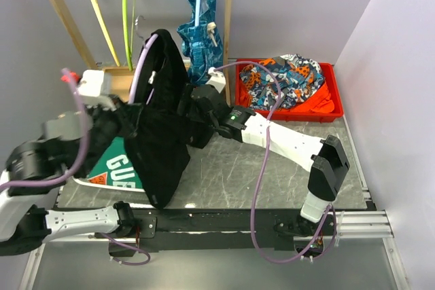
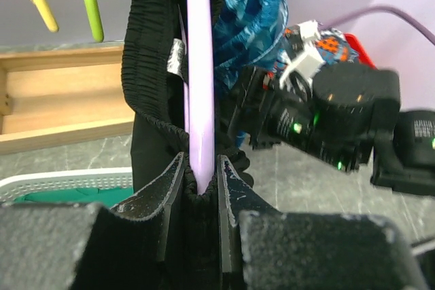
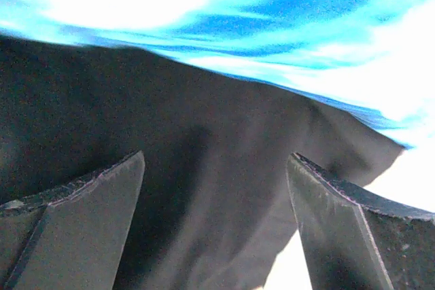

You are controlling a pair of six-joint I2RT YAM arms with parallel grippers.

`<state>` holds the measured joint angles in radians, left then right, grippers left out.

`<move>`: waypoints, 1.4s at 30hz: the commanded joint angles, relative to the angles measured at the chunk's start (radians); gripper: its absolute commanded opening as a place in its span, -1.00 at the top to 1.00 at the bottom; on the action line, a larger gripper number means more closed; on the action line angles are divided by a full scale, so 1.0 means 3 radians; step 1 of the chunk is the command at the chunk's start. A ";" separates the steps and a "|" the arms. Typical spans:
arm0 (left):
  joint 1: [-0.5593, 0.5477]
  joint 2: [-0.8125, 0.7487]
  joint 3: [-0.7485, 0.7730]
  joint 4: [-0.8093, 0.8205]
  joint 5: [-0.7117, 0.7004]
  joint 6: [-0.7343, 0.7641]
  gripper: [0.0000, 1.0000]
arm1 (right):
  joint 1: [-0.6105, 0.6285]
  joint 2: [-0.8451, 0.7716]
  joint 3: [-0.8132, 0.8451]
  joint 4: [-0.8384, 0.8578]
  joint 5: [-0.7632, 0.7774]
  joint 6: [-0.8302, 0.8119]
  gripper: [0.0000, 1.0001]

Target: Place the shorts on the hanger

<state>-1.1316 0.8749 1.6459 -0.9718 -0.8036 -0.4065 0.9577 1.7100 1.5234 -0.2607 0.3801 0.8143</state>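
Note:
The black shorts (image 1: 160, 127) hang draped over the lavender hanger (image 1: 141, 62), held up above the table's left half. My left gripper (image 2: 200, 176) is shut on the hanger's lavender bar (image 2: 200, 79), and the shorts' gathered waistband (image 2: 146, 45) is bunched between the fingers with it. In the top view this gripper (image 1: 129, 115) is in plain view at the left, in front of the fabric. My right gripper (image 3: 216, 157) is open, its fingers spread wide right up against the black shorts (image 3: 204, 134), with nothing pinched between them. From above it (image 1: 194, 110) sits at the shorts' right side.
A wooden rack (image 1: 64, 11) at the back holds a yellow hanger (image 1: 98, 15), a lime-green hanger (image 1: 127, 18) and a teal patterned garment (image 1: 200, 25). A red bin (image 1: 329, 110) with orange-and-blue clothes stands at the back right. A white basket (image 1: 88, 183) with a green garment lies at the left.

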 commanded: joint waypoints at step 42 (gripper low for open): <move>0.1890 0.1414 0.1074 0.1117 0.0966 0.0639 0.98 | -0.0446 -0.0244 -0.0783 0.0613 0.0211 -0.0249 -0.89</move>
<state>-0.5747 1.3029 1.8462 -0.7616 -0.4686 -0.2741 0.8288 1.6413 1.2930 -0.1982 0.3954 0.7841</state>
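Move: The left hand already pinches the purple hanger, threaded with the black shorts, by its near end; the free stretch of rack rail lies about 33 cm ahead, 2 cm right and 12 cm higher. The green hanger hangs some 31 cm ahead and 6 cm left, the blue garment about 30 cm ahead and 17 cm right. From the open, empty right hand, the black shorts are roughly 8 cm left and 4 cm back. Keeping its pinch on the purple hanger and shorts, the left hand carries them forward about 15 cm towards the free rail between the green hanger and the blue garment, first edging right and sinking a little, then easing part of the way back left, turning some 10 degrees counter-clockwise and rising near the end. Meanwhile the right hand, fingers still wide open, draws about 7 cm to the right and sinks some 6 cm, away from the shorts, with a little forward travel beside the blue garment. ##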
